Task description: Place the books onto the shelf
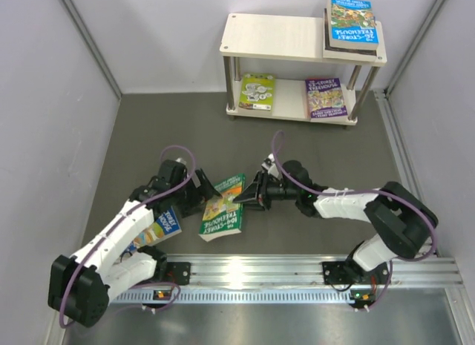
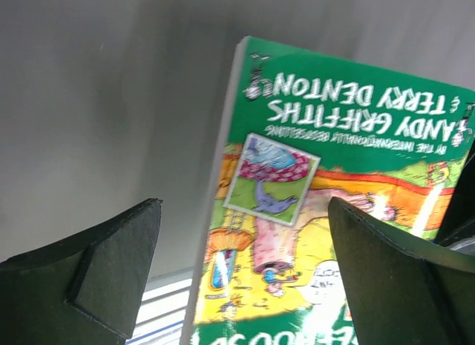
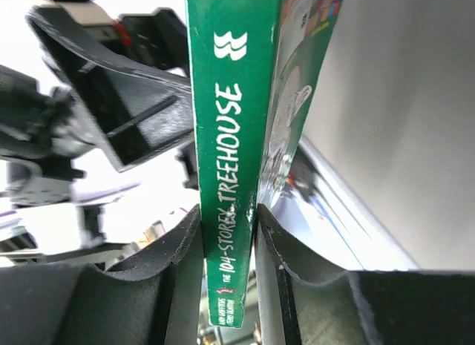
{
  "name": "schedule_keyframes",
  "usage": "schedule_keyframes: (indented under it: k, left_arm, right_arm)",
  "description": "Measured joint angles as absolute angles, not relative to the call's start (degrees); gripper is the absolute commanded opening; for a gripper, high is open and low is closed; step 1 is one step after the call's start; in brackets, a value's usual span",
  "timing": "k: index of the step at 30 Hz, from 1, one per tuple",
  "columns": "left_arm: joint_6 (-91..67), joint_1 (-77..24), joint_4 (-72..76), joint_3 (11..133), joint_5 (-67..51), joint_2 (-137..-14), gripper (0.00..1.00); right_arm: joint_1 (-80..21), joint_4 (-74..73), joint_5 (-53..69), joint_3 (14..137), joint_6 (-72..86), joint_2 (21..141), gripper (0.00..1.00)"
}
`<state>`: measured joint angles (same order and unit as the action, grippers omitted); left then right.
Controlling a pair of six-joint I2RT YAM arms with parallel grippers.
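Observation:
A green "104-Storey Treehouse" book [image 1: 223, 209] is held off the table between the two arms. My right gripper [image 1: 245, 199] is shut on its spine [image 3: 226, 100], one pad on each side. My left gripper [image 1: 199, 198] stands open at the book's other edge; in the left wrist view its fingers [image 2: 119, 263] are spread wide apart in front of the cover [image 2: 334, 137] and clear of it. The shelf [image 1: 282, 36] stands at the back. A blue book [image 1: 352, 20] lies on its top board, over a dark one. Green [image 1: 257, 91] and purple [image 1: 325, 99] books lie on its lower board.
Another blue-covered book [image 1: 162, 228] lies on the table, partly under my left arm. A metal rail [image 1: 297, 269] runs along the near edge. Pale walls close in the left, right and back sides.

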<state>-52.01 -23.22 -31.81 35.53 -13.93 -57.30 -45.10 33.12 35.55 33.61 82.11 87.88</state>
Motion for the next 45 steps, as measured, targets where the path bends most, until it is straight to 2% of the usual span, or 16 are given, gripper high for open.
schedule_keyframes:
  k: [7, 13, 18, 29, 33, 35, 36, 39, 40, 42, 43, 45]
  left_arm:
    - [-53.2, -23.1, -32.6, 42.5, -12.3, -56.1, 0.98]
    - [-56.3, -22.9, -32.5, 46.1, -12.7, -55.9, 0.98]
    - [-59.7, -22.9, -31.6, 47.0, -14.4, -55.3, 0.98]
    - [-67.3, -22.9, -26.0, 46.5, -18.4, -51.2, 0.98]
    - [-69.5, -22.9, -24.6, 45.3, -19.3, -50.6, 0.87]
    - [-70.3, -22.9, -24.0, 45.1, -19.6, -50.6, 0.75]
    - [-70.7, -22.9, -23.6, 45.1, -19.7, -50.6, 0.64]
    - [-71.3, -22.9, -23.0, 45.0, -19.7, -50.7, 0.50]
    - [-71.5, -22.9, -22.8, 45.0, -19.6, -50.8, 0.40]
    - [-72.1, -22.8, -22.2, 45.0, -19.4, -51.0, 0.29]
    - [-72.3, -22.8, -21.8, 45.0, -19.4, -51.1, 0.17]
    - [-72.5, -22.7, -21.0, 45.0, -19.1, -51.3, 0.00]
  right_arm:
    - [-41.4, 34.9, 33.9, 34.5, 87.8, 82.0, 0.00]
    - [-40.6, 47.5, 30.6, 30.7, 96.7, 81.8, 0.00]
    - [-40.1, 57.7, 27.1, 27.0, 102.7, 81.9, 0.00]
    - [-37.7, 66.8, 24.1, 26.7, 107.7, 83.5, 0.00]
    - [-37.5, 67.3, 23.3, 26.7, 108.1, 84.3, 0.00]
    - [-37.4, 67.7, 23.4, 26.7, 108.3, 84.9, 0.00]
    - [-37.4, 67.9, 23.4, 26.7, 108.3, 85.3, 0.00]
    - [-37.4, 67.9, 23.4, 26.7, 108.7, 86.6, 0.00]
    - [-37.3, 67.8, 23.5, 26.7, 108.7, 87.0, 0.00]
    - [-37.3, 67.7, 23.6, 26.7, 108.7, 87.6, 0.00]
    - [-37.3, 67.6, 23.7, 26.7, 108.7, 87.9, 0.00]
    - [-37.3, 67.6, 23.7, 26.7, 108.7, 88.4, 0.00]
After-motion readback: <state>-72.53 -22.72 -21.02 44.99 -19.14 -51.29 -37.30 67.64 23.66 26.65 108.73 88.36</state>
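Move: The green 104-Storey book, held by its spine in the right gripper, has its middle about 6 cm to that hand's left, 2 cm back and 2 cm lower; the open left gripper waits some 10 cm to the right hand's left, about level fore and aft, 3 cm lower. From the left hand, the book's middle lies about 5 cm right, 3 cm back, near its own height. The last blue floor book is 17 cm left of the left hand, 8 cm back and 8 cm below. The green book is carried up and forward by the right hand, about 8 cm each way and slightly right, its spine kept pinched while the wrist rolls the free edge up and turns clockwise. The left hand rises some 14 cm alongside, drifting a little forward and right, swings its fingers about 25 degrees towards level, pointing right, then closes them on the page edge. ##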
